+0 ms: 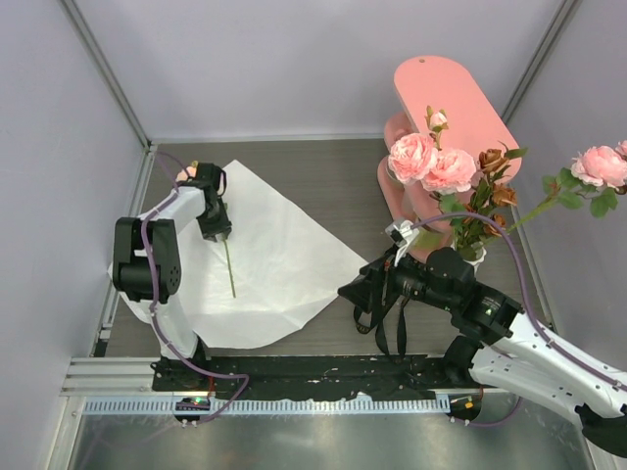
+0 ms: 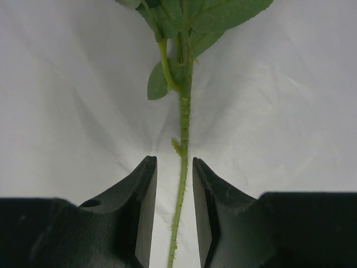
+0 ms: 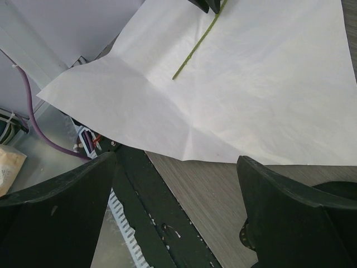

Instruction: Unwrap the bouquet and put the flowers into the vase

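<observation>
The bouquet's white paper lies spread flat on the table. One green flower stem rests on it. My left gripper is down over the stem's upper part. In the left wrist view the stem runs between the two fingers of the left gripper, with a narrow gap on each side, and its leaves lie just ahead. Pink and rust flowers stand in the white vase at the right. My right gripper hovers wide open and holds nothing.
A pink two-tier oval shelf stands behind the vase. One pink rose leans far out to the right. Black cords hang below the right wrist. The paper's near edge reaches the black rail at the table front.
</observation>
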Action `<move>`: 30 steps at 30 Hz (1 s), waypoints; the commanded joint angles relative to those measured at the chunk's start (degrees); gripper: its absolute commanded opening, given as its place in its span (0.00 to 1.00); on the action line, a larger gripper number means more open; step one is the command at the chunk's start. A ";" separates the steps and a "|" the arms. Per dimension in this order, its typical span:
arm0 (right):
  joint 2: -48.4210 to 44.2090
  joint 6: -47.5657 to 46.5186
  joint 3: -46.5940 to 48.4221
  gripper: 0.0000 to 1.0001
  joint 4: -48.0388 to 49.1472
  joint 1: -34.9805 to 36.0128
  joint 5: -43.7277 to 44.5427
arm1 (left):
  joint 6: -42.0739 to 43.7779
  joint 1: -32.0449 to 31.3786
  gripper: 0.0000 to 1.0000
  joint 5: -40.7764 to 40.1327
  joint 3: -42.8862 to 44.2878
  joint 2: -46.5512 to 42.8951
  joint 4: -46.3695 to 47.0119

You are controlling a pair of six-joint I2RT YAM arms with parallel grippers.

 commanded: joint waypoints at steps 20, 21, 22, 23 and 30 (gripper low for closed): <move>2.05 1.30 -0.62 0.96 6.87 1.53 0.09 | 0.88 -1.26 0.14 -2.47 4.77 6.68 -1.48; 2.40 1.48 -0.36 0.96 6.96 1.53 0.36 | 0.97 -1.26 0.12 -2.64 4.94 7.29 -1.66; 2.58 1.74 -0.18 0.96 7.14 1.53 0.45 | 0.97 -1.26 0.10 -2.99 5.21 7.47 -2.10; 2.76 2.18 -0.09 0.96 7.75 1.62 0.45 | 0.88 -1.26 0.05 -3.26 5.38 7.56 -2.27; 5.56 5.34 1.57 0.98 7.85 1.79 5.78 | 0.62 -1.53 0.00 -4.58 3.72 1.86 -0.61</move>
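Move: The last flower's bare stem lies on the white paper almost directly under the left fingers, about 2 cm below them and 1 cm ahead, running between the half-open tips. Its leaves start some 6 cm ahead, the peach bloom lies roughly 16 cm ahead and 11 cm to the left, and the cut end about 14 cm back and 5 cm right. From the right hand that stem spot is some 23 cm ahead, 30 cm left and 23 cm below. With the partly open fingers straddling the stem, the left hand eases down about 2 cm and then about 1 cm forward as it settles towards the paper, the wrist staying nearly as it was, pointing steeply down. Once low it stays in place and the fingers close almost fully, their tips pinching the thin green stem just short of its leaves. ##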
